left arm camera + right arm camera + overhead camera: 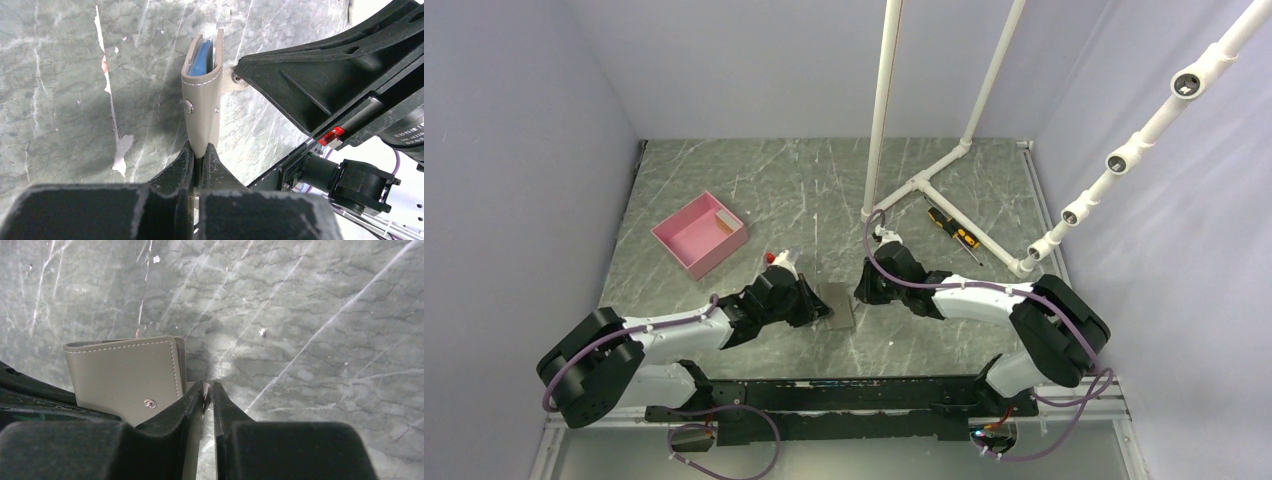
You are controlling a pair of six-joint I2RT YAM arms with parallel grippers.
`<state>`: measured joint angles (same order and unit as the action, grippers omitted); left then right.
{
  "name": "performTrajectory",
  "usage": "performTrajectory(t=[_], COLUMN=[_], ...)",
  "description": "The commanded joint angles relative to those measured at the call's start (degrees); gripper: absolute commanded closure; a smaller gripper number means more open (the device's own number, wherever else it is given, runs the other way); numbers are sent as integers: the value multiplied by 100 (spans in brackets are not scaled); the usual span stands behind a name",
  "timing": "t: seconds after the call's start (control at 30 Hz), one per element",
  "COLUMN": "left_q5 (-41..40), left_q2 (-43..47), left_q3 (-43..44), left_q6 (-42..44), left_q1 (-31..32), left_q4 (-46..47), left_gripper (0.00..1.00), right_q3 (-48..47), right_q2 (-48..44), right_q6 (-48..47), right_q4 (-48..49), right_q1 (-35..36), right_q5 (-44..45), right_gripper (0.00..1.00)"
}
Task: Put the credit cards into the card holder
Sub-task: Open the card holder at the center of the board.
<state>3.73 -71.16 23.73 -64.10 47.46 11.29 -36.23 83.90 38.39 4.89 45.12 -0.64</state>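
Note:
The grey card holder (pixel 201 102) is held at a slant on the marble table, slightly spread at the far end. My left gripper (pixel 200 150) is shut on its near edge. My right gripper (pixel 207 389) comes in from the other side and its tips pinch a small grey tab (pixel 242 81) at the holder's side. From above, the card holder (pixel 841 309) lies between the left gripper (pixel 822 308) and the right gripper (pixel 865 293). A blue credit card shows inside the holder.
A pink open box (pixel 699 234) sits at the back left. A yellow-and-black screwdriver (pixel 953 229) lies at the back right, beside the white pipe frame (pixel 924 180) standing on the table. Grey walls close in the sides.

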Motion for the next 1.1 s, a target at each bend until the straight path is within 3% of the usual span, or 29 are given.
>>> performTrajectory(t=[0.0, 0.03, 0.13, 0.17, 0.27, 0.3, 0.5, 0.7, 0.87, 1.07], left_q5=[19, 27, -26, -90, -194, -214, -358, -355, -447, -289], left_q2=[78, 49, -156, -272, -615, -646, -304, 301, 639, 110], left_q3=[142, 162, 341, 473, 787, 828, 631, 638, 637, 1066], left_q6=[77, 81, 105, 114, 216, 215, 135, 134, 123, 385], left_q1=[11, 15, 10, 7, -11, -9, -9, -16, -7, -6], left_q4=[324, 325, 42, -205, -732, -782, -978, -1396, -1433, -1432], left_gripper=[100, 100, 99, 92, 56, 50, 37, 8, 5, 7], right_q3=[95, 75, -12, -8, -119, -192, -390, -496, -480, -465], right_q2=[-17, -10, -188, -344, -823, -936, -1478, -1495, -1413, -1497], right_q6=[35, -1, -108, -149, -292, -330, -215, -233, -168, -143], right_q4=[338, 323, 69, -6, -303, -420, -671, -707, -654, -679], right_q1=[-59, -73, -97, -100, -101, -103, -96, -91, -91, -83], right_q5=[-67, -128, -102, -99, -248, -347, -791, -914, -1025, -1051], right_gripper=[93, 100, 100, 100, 100, 100, 100, 100, 100, 100])
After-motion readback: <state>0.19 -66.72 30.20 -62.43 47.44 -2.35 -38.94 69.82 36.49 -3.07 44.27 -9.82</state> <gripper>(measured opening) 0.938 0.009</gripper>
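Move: Between the hands lies the card holder, its middle about 1 cm ahead and 2 cm right of the left hand, which still pinches it. From the right hand, the loose strap end lies right at the fingertips and the holder about 2 cm back and 4 cm left, level with it. The pipe stand's foot is some 16 cm ahead and 2 cm left, the screwdrivers 13 cm ahead and 18 cm right, both 4 cm lower. Closing on the strap end, the right fingers pinch it, then carry it up about 8 cm and some 2 cm back, the wrist turning roughly 10 degrees. Meanwhile the left fingers open wide and release the holder, the hand dipping about 1.5 cm and then rising some 4 cm around it. ##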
